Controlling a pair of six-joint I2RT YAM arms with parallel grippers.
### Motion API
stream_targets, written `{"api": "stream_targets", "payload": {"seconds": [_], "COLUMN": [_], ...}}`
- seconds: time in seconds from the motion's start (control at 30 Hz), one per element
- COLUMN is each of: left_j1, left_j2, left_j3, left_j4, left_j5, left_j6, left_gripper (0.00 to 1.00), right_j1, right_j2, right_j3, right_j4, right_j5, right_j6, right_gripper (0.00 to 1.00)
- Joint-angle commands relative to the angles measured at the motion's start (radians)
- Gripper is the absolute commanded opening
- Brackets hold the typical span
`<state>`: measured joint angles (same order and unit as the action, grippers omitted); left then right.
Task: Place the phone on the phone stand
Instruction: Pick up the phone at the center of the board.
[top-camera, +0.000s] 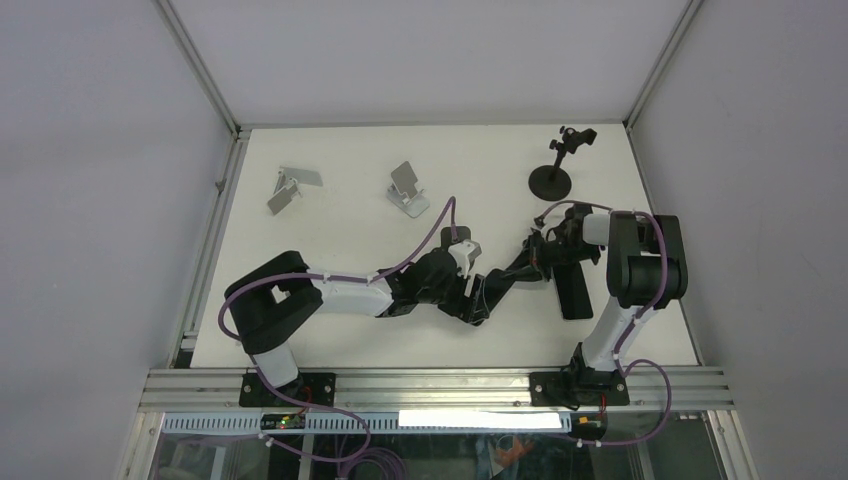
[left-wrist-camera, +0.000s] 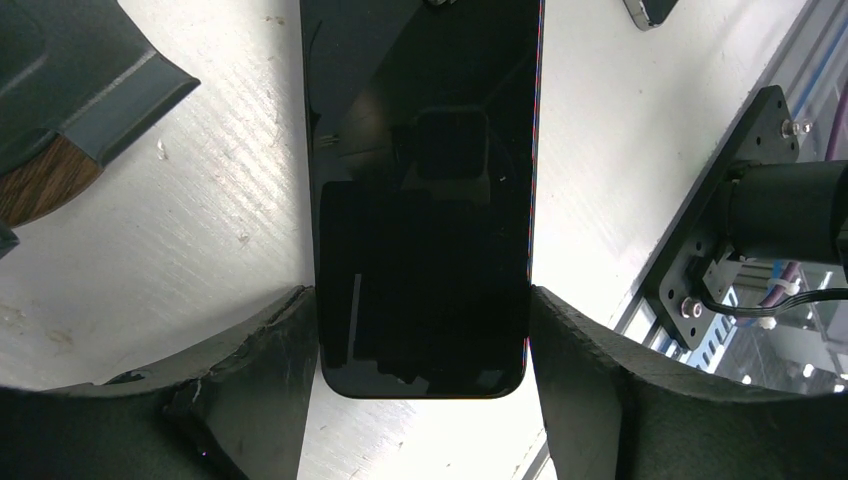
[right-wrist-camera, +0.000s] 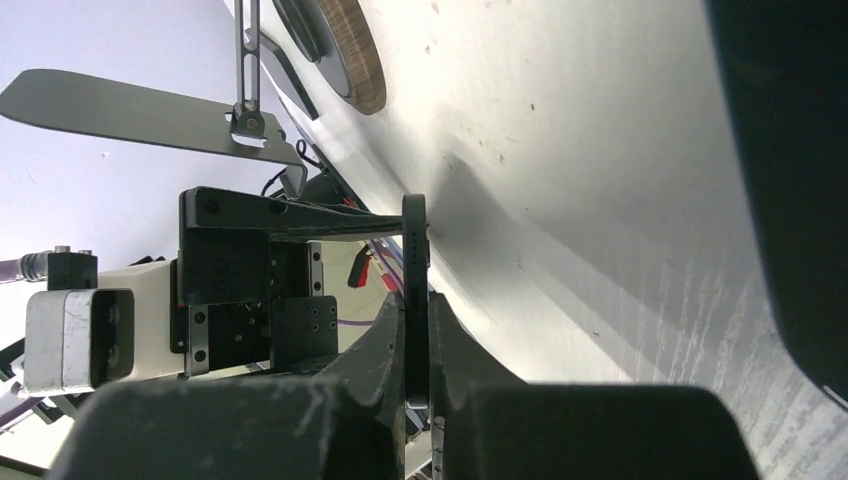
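Observation:
The phone (left-wrist-camera: 425, 200) is a black slab with a glossy dark face, held off the white table between both arms. My left gripper (left-wrist-camera: 420, 300) clasps its near end by the two long sides, a finger (left-wrist-camera: 270, 380) pressed on each. In the right wrist view the phone (right-wrist-camera: 414, 260) shows edge-on, and my right gripper (right-wrist-camera: 416, 300) is shut flat on its faces. From above, the left gripper (top-camera: 503, 281) and right gripper (top-camera: 545, 250) meet at the phone (top-camera: 524, 264), right of centre. A silver phone stand (top-camera: 408, 190) stands at the back middle.
A folded silver stand (top-camera: 293, 188) lies at the back left. At the back right is a black clamp stand on a round base (top-camera: 551, 181). Another dark flat slab (top-camera: 572, 290) lies on the table beside the right arm. The table's near rail (top-camera: 440, 385) runs under the arm bases.

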<state>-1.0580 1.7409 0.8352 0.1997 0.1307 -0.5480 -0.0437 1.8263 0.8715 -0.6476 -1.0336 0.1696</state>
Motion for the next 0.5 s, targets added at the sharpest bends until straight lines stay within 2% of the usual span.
{"api": "stream_targets", "payload": {"seconds": [0.0, 0.13, 0.33, 0.4, 0.47], "left_j1": [-0.002, -0.003, -0.003, -0.003, -0.004], "left_j2": [0.014, -0.020, -0.137, -0.189, -0.245], "left_j3": [-0.007, -0.019, -0.065, -0.092, -0.116], "left_j4": [-0.015, -0.013, -0.004, 0.002, 0.003], "left_j5": [0.012, 0.015, 0.005, -0.003, -0.011], "left_j6": [-0.020, -0.048, -0.078, -0.085, -0.091], "left_gripper": [0.44, 0.67, 0.92, 0.99, 0.99], "right_j1": [-0.034, -0.069, -0.102, -0.112, -0.130], "right_j2": [-0.013, -0.043, -0.112, -0.126, -0.141], "right_j3": [0.030, 0.056, 0.070, 0.078, 0.087], "right_j4": [-0.043, -0.093, -0.111, -0.125, -0.141], "right_j5": [-0.078, -0.101, -0.106, -0.108, -0.125], "right_j6": [0.020, -0.017, -0.041, -0.054, -0.068], "right_gripper": [0.00, 0.00, 0.00, 0.00, 0.00]}}
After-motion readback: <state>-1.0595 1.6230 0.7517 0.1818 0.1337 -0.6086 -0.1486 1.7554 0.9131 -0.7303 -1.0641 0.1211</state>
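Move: Between the two grippers, the phone's middle lies about 4 cm ahead and 4 cm to the right of the left hand point, level with it, and some 4 cm back, 4 cm left and 2 cm below the right one. The wood-based stand is roughly 9 cm ahead and 6 cm left of the left hand. From the right hand, a green-black phone lies some 5 cm ahead and 8 cm right, another black phone 5 cm back and 13 cm right, both about 5 cm lower. Keeping its closed pinch on the phone's far end, the right hand carries it right, up and finally forward, about 4 cm in all, gathering speed. The left hand first rises slightly with the phone, its fingers still on the long edges, then opens wide, lets go and draws off to the left and back while still rising. ##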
